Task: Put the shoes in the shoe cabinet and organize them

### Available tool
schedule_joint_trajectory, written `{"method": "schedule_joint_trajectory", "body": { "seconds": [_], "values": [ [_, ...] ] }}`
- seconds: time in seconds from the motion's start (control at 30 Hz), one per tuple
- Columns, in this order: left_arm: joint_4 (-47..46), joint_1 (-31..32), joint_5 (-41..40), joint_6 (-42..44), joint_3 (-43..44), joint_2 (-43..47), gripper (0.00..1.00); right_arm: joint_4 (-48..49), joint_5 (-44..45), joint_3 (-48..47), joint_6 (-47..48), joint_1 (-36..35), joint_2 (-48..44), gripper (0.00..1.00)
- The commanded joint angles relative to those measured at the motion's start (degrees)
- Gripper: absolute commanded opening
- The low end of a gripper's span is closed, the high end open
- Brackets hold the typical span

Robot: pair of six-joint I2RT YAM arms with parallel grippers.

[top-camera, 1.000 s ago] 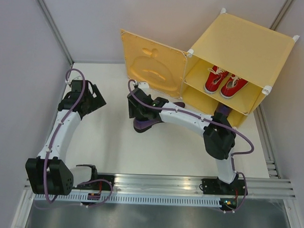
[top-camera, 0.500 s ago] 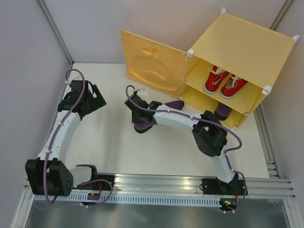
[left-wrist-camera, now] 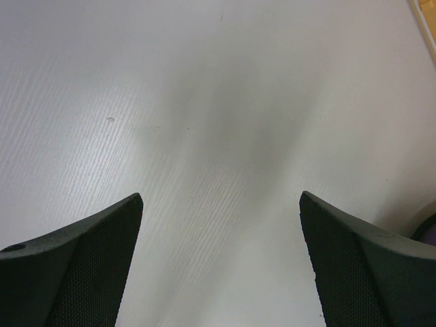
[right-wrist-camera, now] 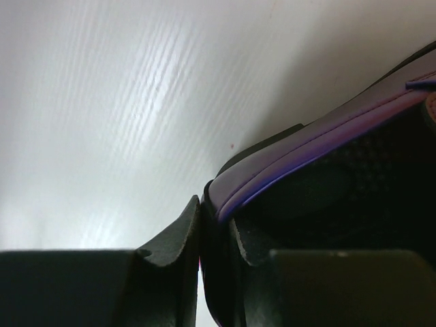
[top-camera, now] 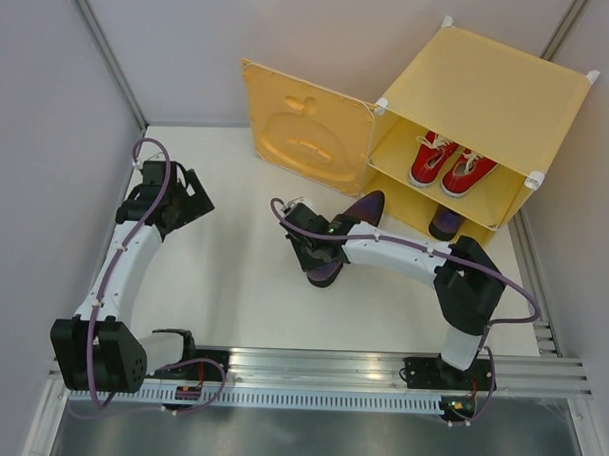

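Observation:
Two red sneakers [top-camera: 449, 165] stand side by side on the upper shelf of the yellow shoe cabinet [top-camera: 490, 84], whose apple-embossed door [top-camera: 303, 128] stands open to the left. One dark purple loafer [top-camera: 446, 223] sits in the lower compartment. A second purple loafer [top-camera: 363, 207] lies on the table before the cabinet, toe toward it. My right gripper [top-camera: 317, 250] is shut on its heel wall: in the right wrist view the right gripper [right-wrist-camera: 214, 212] pinches the rim of the loafer [right-wrist-camera: 327, 136]. The left gripper [top-camera: 185, 199] is open over bare table, and the left wrist view shows this gripper [left-wrist-camera: 219, 196] holding nothing.
Grey walls close in the white table [top-camera: 222, 285] on the left, back and right. A metal rail [top-camera: 330, 369] runs along the near edge by the arm bases. The open door stands between the two arms at the back.
The right gripper has shut on the loafer's heel and drawn it to the right and nearer, its toe now pointing at the cabinet. The left arm has stayed still.

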State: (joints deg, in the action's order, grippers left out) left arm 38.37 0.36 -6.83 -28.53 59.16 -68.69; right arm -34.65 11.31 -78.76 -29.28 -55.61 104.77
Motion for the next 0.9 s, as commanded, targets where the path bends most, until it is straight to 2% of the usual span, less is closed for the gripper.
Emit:
{"method": "schedule_joint_trajectory", "body": {
  "seconds": [0.0,0.13,0.37,0.67,0.87],
  "values": [
    [-2.2,-0.2,1.4,2.0,-0.4,1.4,0.98,0.4,1.1,2.2,13.9,0.2,-6.4,0.01],
    [-2.4,-0.3,1.6,2.0,-0.5,1.3,0.98,-0.4,-1.5,5.0,19.5,3.9,-9.8,0.01],
    [-2.4,-0.3,1.6,2.1,-0.6,0.9,0.98,0.7,-8.2,8.7,26.1,15.4,-14.2,0.01],
    [-2.5,-0.2,1.9,2.1,-0.7,0.7,0.98,1.2,-14.4,7.7,33.5,26.4,-11.4,0.01],
    [-2.5,-0.3,2.0,2.3,-0.7,0.8,0.98,1.8,-13.5,5.4,35.4,31.0,-8.5,0.02]
  ]
}}
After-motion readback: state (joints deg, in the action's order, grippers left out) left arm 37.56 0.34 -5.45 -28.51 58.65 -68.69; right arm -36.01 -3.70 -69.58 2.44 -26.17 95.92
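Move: The right hand already grips the held purple shoe by its heel rim. The free left part of the cabinet's lower compartment opens about 18 cm ahead and 21 cm to its right, and the stowed purple shoe's heel is roughly 13 cm ahead, 35 cm right. The nearer red shoe stands on the shelf above, some 20 cm ahead and 30 cm right. From the idle left hand that opening is around 10 cm ahead, 49 cm right and lower. Keeping its pinch on the heel, the right hand backs off barely a centimetre, then sweeps about 17 cm to the right and, from early in that sweep, some 8 cm forward, carrying the purple shoe toe first towards the free left part of the lower compartment. It rises about 1.5 cm on the way and sinks back by the end, while the wrist swings some 10 degrees counter-clockwise and eases back about half of that, the fingers staying shut. ##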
